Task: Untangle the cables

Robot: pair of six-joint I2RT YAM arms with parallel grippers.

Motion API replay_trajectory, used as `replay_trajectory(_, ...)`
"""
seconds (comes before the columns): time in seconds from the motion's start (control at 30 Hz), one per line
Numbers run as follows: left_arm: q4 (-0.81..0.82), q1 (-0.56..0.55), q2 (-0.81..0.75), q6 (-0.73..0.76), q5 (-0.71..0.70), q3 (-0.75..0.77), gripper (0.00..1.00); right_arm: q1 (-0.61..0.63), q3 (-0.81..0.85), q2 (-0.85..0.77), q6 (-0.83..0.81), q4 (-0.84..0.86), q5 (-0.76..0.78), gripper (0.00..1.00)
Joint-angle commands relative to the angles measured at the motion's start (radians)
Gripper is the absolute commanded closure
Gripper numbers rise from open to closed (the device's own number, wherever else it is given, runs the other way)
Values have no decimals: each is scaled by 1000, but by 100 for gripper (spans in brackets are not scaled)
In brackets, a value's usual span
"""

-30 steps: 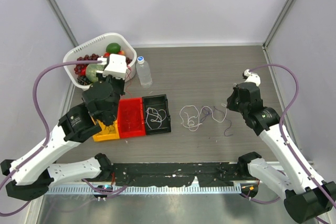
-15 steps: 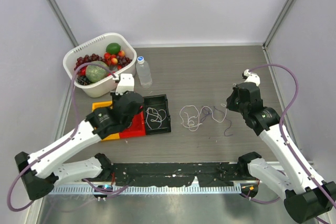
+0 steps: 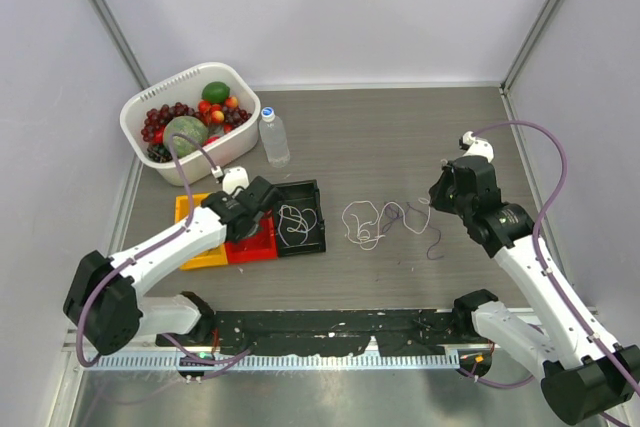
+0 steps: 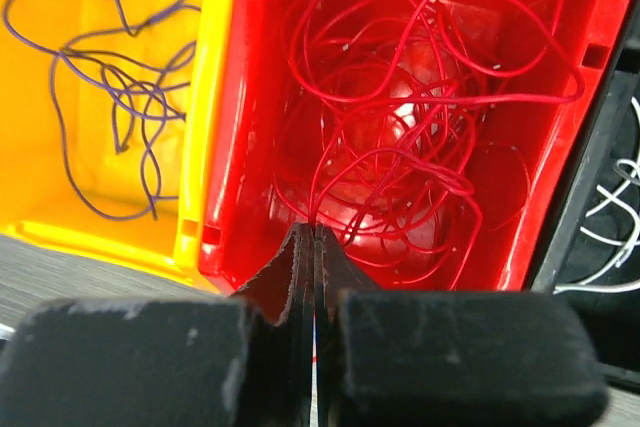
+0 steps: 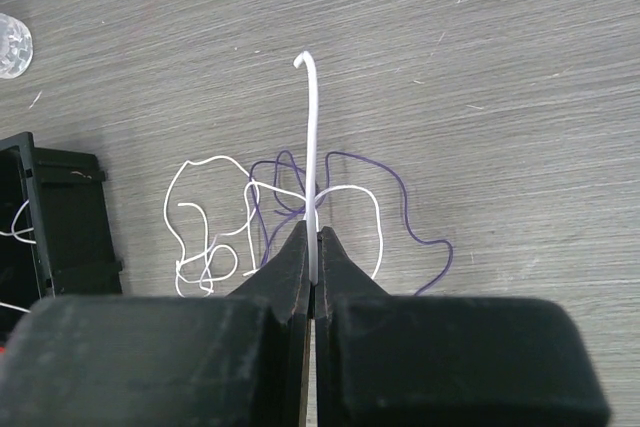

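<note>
My left gripper is shut over the red bin, pinching a strand of the red cables piled in it. My right gripper is shut on a white cable whose stiff end sticks up past the fingertips. Below it, on the table, lies a tangle of white cable and purple cable. The yellow bin holds purple cable. The black bin holds white cable.
A white basket of fruit stands at the back left, with a clear water bottle beside it. The three bins sit side by side left of centre. Grey walls close in both sides.
My left arm has swung down and right from near the basket, and its gripper now sits low over the red bin. The right arm has barely moved.
</note>
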Motion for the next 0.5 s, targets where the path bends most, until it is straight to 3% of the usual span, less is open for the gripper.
replay_trajectory(0.0, 15, 2, -54, -84, 35, 7, 99, 6, 84, 21, -20, -3, -9, 99)
replay_trajectory(0.07, -15, 2, -72, -83, 15, 34, 86, 5, 112, 37, -27, -18, -29, 99)
replay_trajectory(0.13, -44, 4, -98, -73, 9, 66, 65, 5, 139, 43, -31, -26, -55, 99)
replay_trajectory(0.3, -23, 4, -247, -41, 43, 108, 28, 5, 221, 31, -69, -35, -150, 99)
replay_trajectory(0.47, 154, 4, -397, 52, 99, 83, 23, 5, 284, -21, -77, 95, -479, 99)
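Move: The left gripper, shut on a red cable strand, is just inside the near end of the red bin; the bin's middle is about 3 cm ahead, 2 cm right and 3 cm below. The yellow bin sits some 8 cm left and 3 cm ahead, the black bin 12 cm right and 5 cm ahead. From the right gripper, holding the white cable, the purple cable lies about 4 cm left, level with it and 17 cm below; the black bin is 25 cm left, straight across. Barely moving at first, the left hand opens its fingers to about three quarters and lets go of the red strand, then climbs about 9 cm off the red bin, drifting slightly right as the fingertips tilt up and the wrist rolls. The right hand keeps its pinch on the white cable and rises about 7 cm, with some 3.5 cm to the left, turning about 10 degrees counter-clockwise. ##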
